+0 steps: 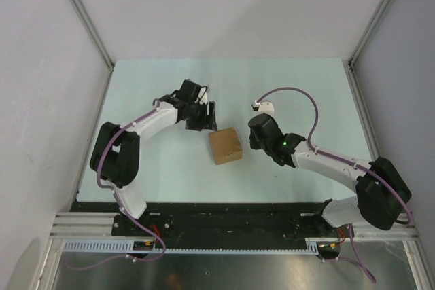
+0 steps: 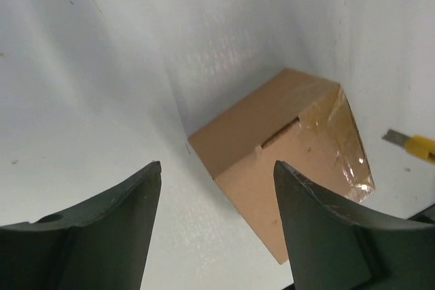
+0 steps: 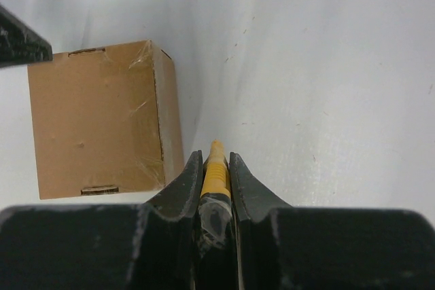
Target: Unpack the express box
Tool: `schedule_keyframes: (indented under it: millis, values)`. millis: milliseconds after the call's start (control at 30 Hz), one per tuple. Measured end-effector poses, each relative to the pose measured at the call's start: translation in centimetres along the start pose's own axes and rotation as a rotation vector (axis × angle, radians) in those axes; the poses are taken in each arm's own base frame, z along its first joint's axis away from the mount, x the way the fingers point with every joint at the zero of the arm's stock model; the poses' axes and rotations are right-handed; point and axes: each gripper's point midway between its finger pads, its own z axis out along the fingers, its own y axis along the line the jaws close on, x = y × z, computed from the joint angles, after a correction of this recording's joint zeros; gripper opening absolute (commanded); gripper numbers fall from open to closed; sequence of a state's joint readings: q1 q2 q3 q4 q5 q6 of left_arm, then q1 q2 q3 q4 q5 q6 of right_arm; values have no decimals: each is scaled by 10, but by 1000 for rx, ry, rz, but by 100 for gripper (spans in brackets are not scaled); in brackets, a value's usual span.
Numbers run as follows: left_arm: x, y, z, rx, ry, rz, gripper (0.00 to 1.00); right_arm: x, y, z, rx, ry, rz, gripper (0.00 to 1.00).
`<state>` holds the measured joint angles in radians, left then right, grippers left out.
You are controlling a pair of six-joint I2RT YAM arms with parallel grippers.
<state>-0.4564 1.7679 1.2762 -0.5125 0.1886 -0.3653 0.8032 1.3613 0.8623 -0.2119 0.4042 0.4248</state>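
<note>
The express box (image 1: 225, 145) is a small brown carton standing shut in the middle of the table, with clear tape over one edge (image 2: 340, 134). My left gripper (image 1: 207, 121) hovers just behind its far left corner. In the left wrist view its jaws (image 2: 217, 164) stand wide open with nothing between them, and the box (image 2: 285, 140) lies just beyond the right finger. My right gripper (image 3: 215, 155) is shut on a slim yellow cutter knife (image 3: 215, 168), just right of the box (image 3: 95, 120). The knife's tip (image 2: 418, 145) also shows in the left wrist view.
The pale green table (image 1: 306, 86) is walled by grey panels on three sides. A black rail (image 1: 224, 219) runs along the near edge with both arm bases. The left finger's tip (image 3: 20, 45) juts into the right wrist view beside the box's far corner.
</note>
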Motion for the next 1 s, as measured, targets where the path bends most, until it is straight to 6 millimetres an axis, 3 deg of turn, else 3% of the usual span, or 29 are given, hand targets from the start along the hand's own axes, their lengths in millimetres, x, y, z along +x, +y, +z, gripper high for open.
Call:
schedule_keyframes:
  millis: [133,300,1000]
  values:
    - [23,-4,-3,51,52,2,71,3,-3,8,-2,19,12,0]
    - [44,-6,-5,92,107,-7,62,3,-4,14,-18,32,25,0]
    - [56,-14,-6,159,84,18,13,8,5,20,-61,50,16,0]
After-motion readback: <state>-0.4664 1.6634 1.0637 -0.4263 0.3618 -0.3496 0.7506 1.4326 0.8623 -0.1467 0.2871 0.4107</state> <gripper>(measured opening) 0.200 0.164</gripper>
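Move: The express box's middle lies about 6 cm back from the open left hand, 6 cm to its right and 4 cm lower; the cutter in the right hand is some 14 cm to the left hand's right, 6 cm back and roughly 2 cm higher. From the right hand, the box's middle is about 8 cm to the left, nearly level fore and aft, and some 7 cm below. The left hand draws back about 5.5 cm, closing its fingers against the box's left edge; the right keeps the cutter. ##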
